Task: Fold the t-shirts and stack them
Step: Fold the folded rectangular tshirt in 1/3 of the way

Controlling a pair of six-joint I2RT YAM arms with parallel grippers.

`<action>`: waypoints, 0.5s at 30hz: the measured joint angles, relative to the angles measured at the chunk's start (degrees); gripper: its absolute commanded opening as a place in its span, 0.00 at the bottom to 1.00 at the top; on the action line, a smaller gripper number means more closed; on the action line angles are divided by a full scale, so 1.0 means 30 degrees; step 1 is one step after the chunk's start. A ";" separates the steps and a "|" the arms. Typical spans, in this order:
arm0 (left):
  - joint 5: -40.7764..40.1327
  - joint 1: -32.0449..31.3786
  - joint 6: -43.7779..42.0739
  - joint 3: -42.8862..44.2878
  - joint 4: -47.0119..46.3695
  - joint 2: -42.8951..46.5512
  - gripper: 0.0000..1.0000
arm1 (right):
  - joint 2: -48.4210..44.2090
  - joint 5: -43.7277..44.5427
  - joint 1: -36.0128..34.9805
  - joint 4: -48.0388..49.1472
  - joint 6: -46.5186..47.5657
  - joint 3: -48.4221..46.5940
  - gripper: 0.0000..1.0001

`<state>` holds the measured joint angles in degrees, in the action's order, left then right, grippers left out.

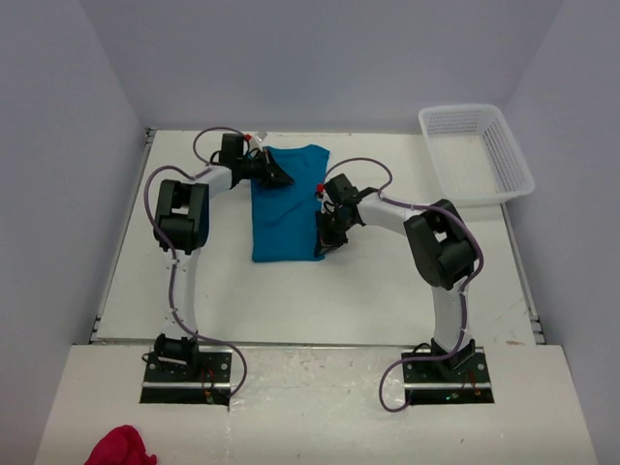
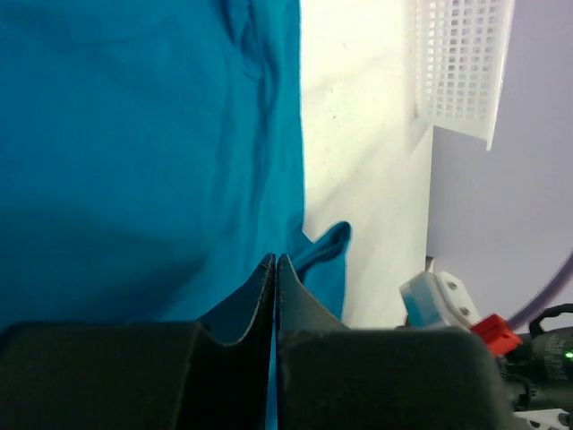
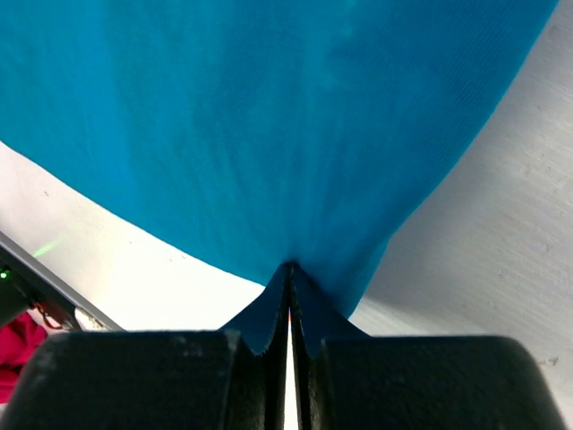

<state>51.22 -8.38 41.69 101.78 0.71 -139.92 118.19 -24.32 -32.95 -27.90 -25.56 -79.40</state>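
Note:
A plain teal-blue t-shirt (image 1: 286, 213) lies as a narrow upright rectangle in the middle of the white table (image 1: 387, 281). My left gripper (image 1: 279, 176) is at the shirt's far left part. In the left wrist view the left gripper (image 2: 275, 260) is shut, with the t-shirt (image 2: 134, 134) running into its tips and a small flap sticking out to the right. My right gripper (image 1: 327, 240) is at the shirt's near right edge. In the right wrist view the right gripper (image 3: 289, 266) is shut on the t-shirt (image 3: 269, 116), and the cloth's creases fan out from the tips.
A white mesh basket (image 1: 513, 165) stands at the table's far right corner, and its wall (image 2: 461, 63) shows in the left wrist view. A red cloth (image 1: 121, 448) lies on the near ledge, left of the left arm's base.

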 measured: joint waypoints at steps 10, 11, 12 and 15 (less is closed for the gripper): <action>-0.2630 0.0000 -0.1217 -0.4313 0.1530 0.7810 0.00 | -0.0561 0.0444 -0.0058 -0.0867 0.0634 -0.0102 0.00; -0.2725 0.0000 -0.1297 -0.4641 0.1494 0.8284 0.00 | -0.0561 0.0459 -0.0058 -0.1020 0.0714 -0.0204 0.00; -0.2790 0.0000 -0.1355 -0.4947 0.1472 0.8575 0.00 | -0.0561 0.0474 -0.0058 -0.1195 0.0787 -0.0393 0.00; -0.3213 0.0000 -0.1632 -0.5996 0.1530 0.8692 0.00 | -0.0561 0.0452 -0.0058 -0.1421 0.0889 -0.0918 0.00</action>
<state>41.58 -8.38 36.80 83.79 5.30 -113.84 116.51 -22.96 -33.12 -32.16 -22.90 -82.15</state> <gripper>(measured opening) 0.002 0.003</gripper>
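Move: From the left hand, shut and over the far part of the t-shirt, the shirt's near left corner lies some 23 cm back, 8 cm to the left and 4 cm below; the shirt's far edge is about 10 cm ahead, 1 cm to the left and equally low. The right hand's shut fingertips are at the near right corner, its point about 1 cm back, 1 cm to the right and 1 cm below. The near left corner lies about 17 cm left and 1 cm back of the right hand. The right fingertips come free of the cloth by the shirt's near right corner, easing up about 2 cm. Meanwhile the left hand climbs quickly clear of the shirt, some 11 cm, then starts to sink again by 2 cm. As it goes it draws back about 5 cm and a little to the left, towards the near left corner, with a slight wrist tilt. Both grippers stay shut, empty. ##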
